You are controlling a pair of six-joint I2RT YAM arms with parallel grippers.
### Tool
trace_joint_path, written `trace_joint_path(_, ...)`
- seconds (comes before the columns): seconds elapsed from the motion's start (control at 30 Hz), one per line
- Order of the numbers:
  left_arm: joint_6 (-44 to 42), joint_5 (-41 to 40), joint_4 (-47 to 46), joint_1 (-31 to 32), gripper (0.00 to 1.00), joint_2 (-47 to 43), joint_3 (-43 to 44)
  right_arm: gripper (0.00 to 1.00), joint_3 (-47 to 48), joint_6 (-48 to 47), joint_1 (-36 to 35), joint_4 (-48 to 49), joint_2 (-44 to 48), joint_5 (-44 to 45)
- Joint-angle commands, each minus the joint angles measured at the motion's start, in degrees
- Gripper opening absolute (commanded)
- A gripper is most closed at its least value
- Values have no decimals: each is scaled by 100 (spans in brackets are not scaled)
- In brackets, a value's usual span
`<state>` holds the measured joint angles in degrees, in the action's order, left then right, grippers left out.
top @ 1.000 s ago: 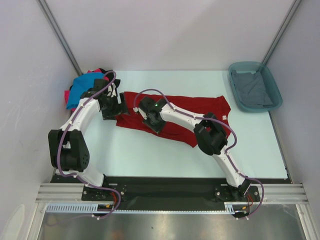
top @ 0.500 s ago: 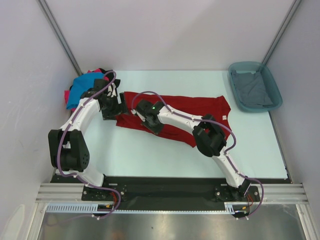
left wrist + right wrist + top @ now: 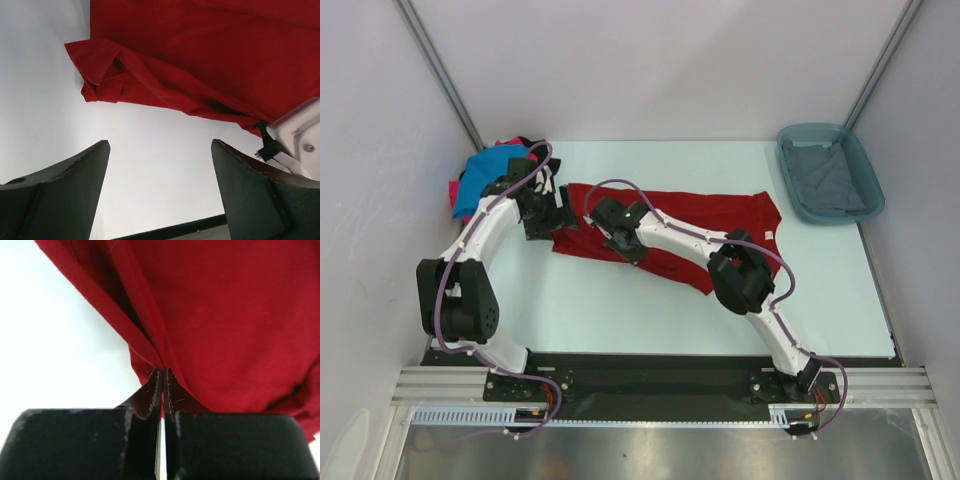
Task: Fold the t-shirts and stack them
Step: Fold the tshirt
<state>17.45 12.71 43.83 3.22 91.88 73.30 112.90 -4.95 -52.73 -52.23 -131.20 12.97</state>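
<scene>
A dark red t-shirt (image 3: 720, 215) lies spread across the middle of the table, its left end bunched. My right gripper (image 3: 620, 240) is down on that left part. In the right wrist view the right gripper (image 3: 163, 371) is shut on a pinched fold of the red t-shirt (image 3: 225, 315). My left gripper (image 3: 548, 218) hovers at the shirt's left edge. Its jaws stand wide open over bare table in the left wrist view (image 3: 160, 165), with the red t-shirt's rumpled sleeve (image 3: 107, 75) just beyond them. Bright blue (image 3: 480, 178), hot pink and black shirts are heaped at the back left.
A teal tub (image 3: 790, 140) at the back right corner holds a grey shirt (image 3: 825, 180). White walls and two slanted metal posts close in the table. The right arm's white link (image 3: 300, 132) shows at the right of the left wrist view.
The right gripper's jaws have closed on the fold of the red shirt, and it has shifted slightly left. The left arm has not moved.
</scene>
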Motion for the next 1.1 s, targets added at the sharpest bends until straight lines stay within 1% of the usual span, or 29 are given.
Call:
trace_joint_path(0.0, -111, 118, -77, -41, 89, 23, 44, 0, 285, -32, -18, 81, 490, 469)
trace_joint_path(0.27, -119, 126, -68, -41, 89, 23, 53, 0, 627, -67, 166, 81, 341, 777)
trace_joint_path(0.47, -119, 135, -68, -41, 89, 50, 71, 5, 900, -85, 412, 81, 182, 882)
trace_joint_path(0.5, -119, 144, -77, -41, 89, 50, 62, 8, 918, -76, 439, 81, 130, 909)
trace_joint_path(0.57, -128, 135, -68, -41, 89, 50, 71, 20, 927, -76, 526, 90, 77, 935)
trace_joint_path(0.6, -128, 144, -51, -41, 89, 58, 71, 27, 927, -59, 553, 81, 24, 953)
trace_joint_path(0.63, -128, 135, -59, -41, 89, 59, 71, 42, 935, -15, 571, 72, -46, 1022)
trace_joint_path(0.7, -128, 153, -50, -41, 89, 59, 71, 51, 944, 29, 676, 55, -143, 1075)
trace_joint_path(0.77, -128, 179, -59, -41, 89, 50, 71, 70, 970, 99, 755, 11, -257, 1242)
trace_joint_path(0.83, -128, 179, -59, -41, 89, 59, 97, 72, 1006, 187, 817, -59, -275, 1356)
trace_joint_path(0.9, -137, 240, -68, -41, 89, 58, 123, 72, 1032, 284, 939, -164, -170, 1182)
trace_joint_path(0.97, -146, 363, -112, -41, 89, 67, 150, 71, 1076, 468, 1054, -427, -56, 962)
trace_joint_path(1.0, -146, 547, -164, -32, 89, 102, 158, 71, 1146, 625, 1167, -594, -29, 909)
trace_joint_path(1.07, -172, 767, -235, -32, 89, 155, 167, 69, 1208, 906, 1326, -1060, 67, 786)
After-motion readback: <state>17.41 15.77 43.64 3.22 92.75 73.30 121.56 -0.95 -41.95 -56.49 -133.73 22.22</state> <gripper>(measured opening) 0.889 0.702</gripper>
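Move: The right hand still pinches the red t-shirt's near edge; the shirt's middle lies about 6 cm ahead, 8 cm to the right and some 2 cm lower. At nearly the same height below the hand, the shirt's near left corner is around 18 cm left and 2 cm ahead, and its nearest corner 17 cm right and 7 cm back. From the waiting left hand, the shirt's middle lies roughly 27 cm right, 2 cm ahead and 10 cm down. Still pinching the near edge, the right hand swings forward and up over the red t-shirt, rising about 5 cm and tilting its fingertips some 10 degrees farther outward, then opens wide around the top of the rise so that its grip on the cloth ends. With the fingers opening it bears off to the right and sinks about 2 cm over the shirt, ending some 9 cm forward and 8 cm right of its start, turned nearly 20 degrees clockwise. ##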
